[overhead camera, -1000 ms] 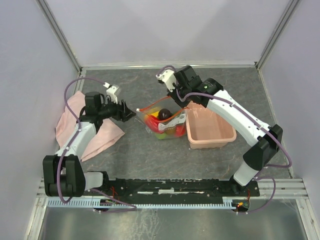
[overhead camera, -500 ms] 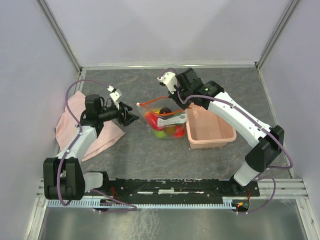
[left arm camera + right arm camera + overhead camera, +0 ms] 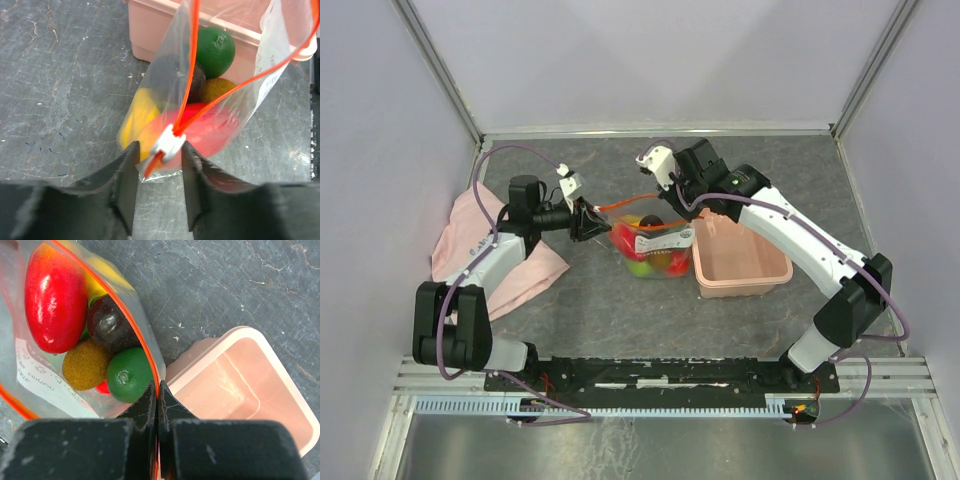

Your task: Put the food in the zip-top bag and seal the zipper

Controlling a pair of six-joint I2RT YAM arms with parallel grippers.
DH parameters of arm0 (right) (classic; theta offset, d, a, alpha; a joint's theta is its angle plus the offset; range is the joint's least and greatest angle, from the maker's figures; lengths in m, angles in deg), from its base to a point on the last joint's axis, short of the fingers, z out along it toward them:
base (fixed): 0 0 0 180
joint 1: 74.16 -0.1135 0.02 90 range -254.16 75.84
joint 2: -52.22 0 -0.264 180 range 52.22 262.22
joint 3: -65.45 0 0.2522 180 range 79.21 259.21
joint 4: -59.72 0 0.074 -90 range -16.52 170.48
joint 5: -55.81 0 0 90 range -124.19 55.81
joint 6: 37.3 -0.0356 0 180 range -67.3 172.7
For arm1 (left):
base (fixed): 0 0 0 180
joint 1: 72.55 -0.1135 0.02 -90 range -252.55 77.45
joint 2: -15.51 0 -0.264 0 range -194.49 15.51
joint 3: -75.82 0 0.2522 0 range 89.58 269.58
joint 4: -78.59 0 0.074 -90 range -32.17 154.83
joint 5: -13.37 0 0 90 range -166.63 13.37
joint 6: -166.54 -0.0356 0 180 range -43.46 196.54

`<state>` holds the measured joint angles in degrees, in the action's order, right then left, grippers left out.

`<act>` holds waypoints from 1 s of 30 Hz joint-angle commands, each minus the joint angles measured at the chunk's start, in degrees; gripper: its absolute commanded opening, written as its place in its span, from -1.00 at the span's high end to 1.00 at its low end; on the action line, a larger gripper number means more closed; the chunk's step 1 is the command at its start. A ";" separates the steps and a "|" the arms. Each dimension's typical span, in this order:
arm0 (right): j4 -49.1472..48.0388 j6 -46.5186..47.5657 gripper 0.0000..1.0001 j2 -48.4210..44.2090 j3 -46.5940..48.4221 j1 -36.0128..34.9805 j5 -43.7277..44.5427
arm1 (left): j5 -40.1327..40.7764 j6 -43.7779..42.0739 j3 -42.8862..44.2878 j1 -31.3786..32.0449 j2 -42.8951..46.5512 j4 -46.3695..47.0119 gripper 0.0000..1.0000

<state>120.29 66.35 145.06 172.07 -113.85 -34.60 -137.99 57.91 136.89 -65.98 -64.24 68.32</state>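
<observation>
The zip-top bag [image 3: 658, 240] hangs open-mouthed in mid-table with the food [image 3: 642, 252] inside: a red piece [image 3: 55, 300], a green one [image 3: 129, 374], a dark purple one [image 3: 107, 325], a brownish-orange one [image 3: 86, 364] and a yellow one [image 3: 137, 117]. My right gripper [image 3: 157, 390] is shut on the zipper [image 3: 125, 310] at the bag's right end. My left gripper [image 3: 157, 150] stands open at the left end, its fingers on either side of the zipper's white end piece [image 3: 169, 141], with a gap still showing on the left side.
A pink bin [image 3: 745, 270] sits right beside the bag, under the right arm. A pink cloth [image 3: 470, 240] lies at the left beneath the left arm. Grey walls close off the back and both sides.
My left gripper has travelled right from near the cloth to the bag's left corner, and its jaws have narrowed around the white end piece. The right gripper keeps its hold, barely moving.
</observation>
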 commanded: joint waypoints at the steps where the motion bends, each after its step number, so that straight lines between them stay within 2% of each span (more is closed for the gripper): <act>1: -2.83 1.20 0.97 -3.25 -0.45 0.13 -0.03 | -3.75 -3.22 2.88 -0.05 0.63 0.64 0.26; 6: -3.69 2.44 0.97 -4.32 -2.29 0.17 0.51 | -4.03 -5.03 3.07 0.00 2.54 -3.10 0.81; 8: -4.23 2.84 0.93 -5.02 -3.10 0.16 1.02 | -4.20 -6.73 3.54 -0.01 3.69 -5.56 0.94; 13: -4.67 4.49 0.72 -6.69 -3.52 0.22 -0.91 | -3.71 -8.50 3.45 -0.05 7.38 -8.98 0.95; 17: -6.30 6.12 0.35 -8.92 -3.65 0.17 -4.44 | -2.07 -8.26 3.08 0.04 10.50 -9.65 0.95; 20: -6.78 7.41 0.16 -9.98 -2.73 0.20 -8.49 | -1.26 -8.17 2.43 0.22 12.48 -9.88 0.95; 25: -10.04 9.06 -0.08 -11.09 -2.31 0.22 -20.74 | 0.11 -8.73 0.73 1.96 14.22 -9.86 0.95; 30: -14.45 10.72 -0.18 -8.71 -0.74 0.02 -32.83 | 3.30 -12.46 0.72 4.38 15.85 -12.19 0.95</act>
<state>111.96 74.85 135.71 168.23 -113.80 -55.23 -136.53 50.72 137.22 -63.18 -50.79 56.95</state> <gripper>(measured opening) 0.576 0.034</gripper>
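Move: The white slider, at the left end of the bag's orange zipper, is about 2 cm to the right of the left hand and 1 cm above its open fingertips. From the right hand, which still pinches the rim near the other end, it lies some 17 cm left, 2 cm back and 4 cm lower. The food is about 10 cm right of the left hand, 5 cm back and 10 cm below. The pink tray is about 12 cm right of the right hand, 11 cm back and 16 cm below. The zipper end beside the slider is pinched as the left fingers close fully; the left hand then lifts it about 5 cm while drawing back about 4 cm. The opposite rim is released by the right fingers, which open a good half while the right hand climbs about 7 cm, backs off and shifts left towards the left hand, turning roughly 25 degrees, mostly counter-clockwise. ##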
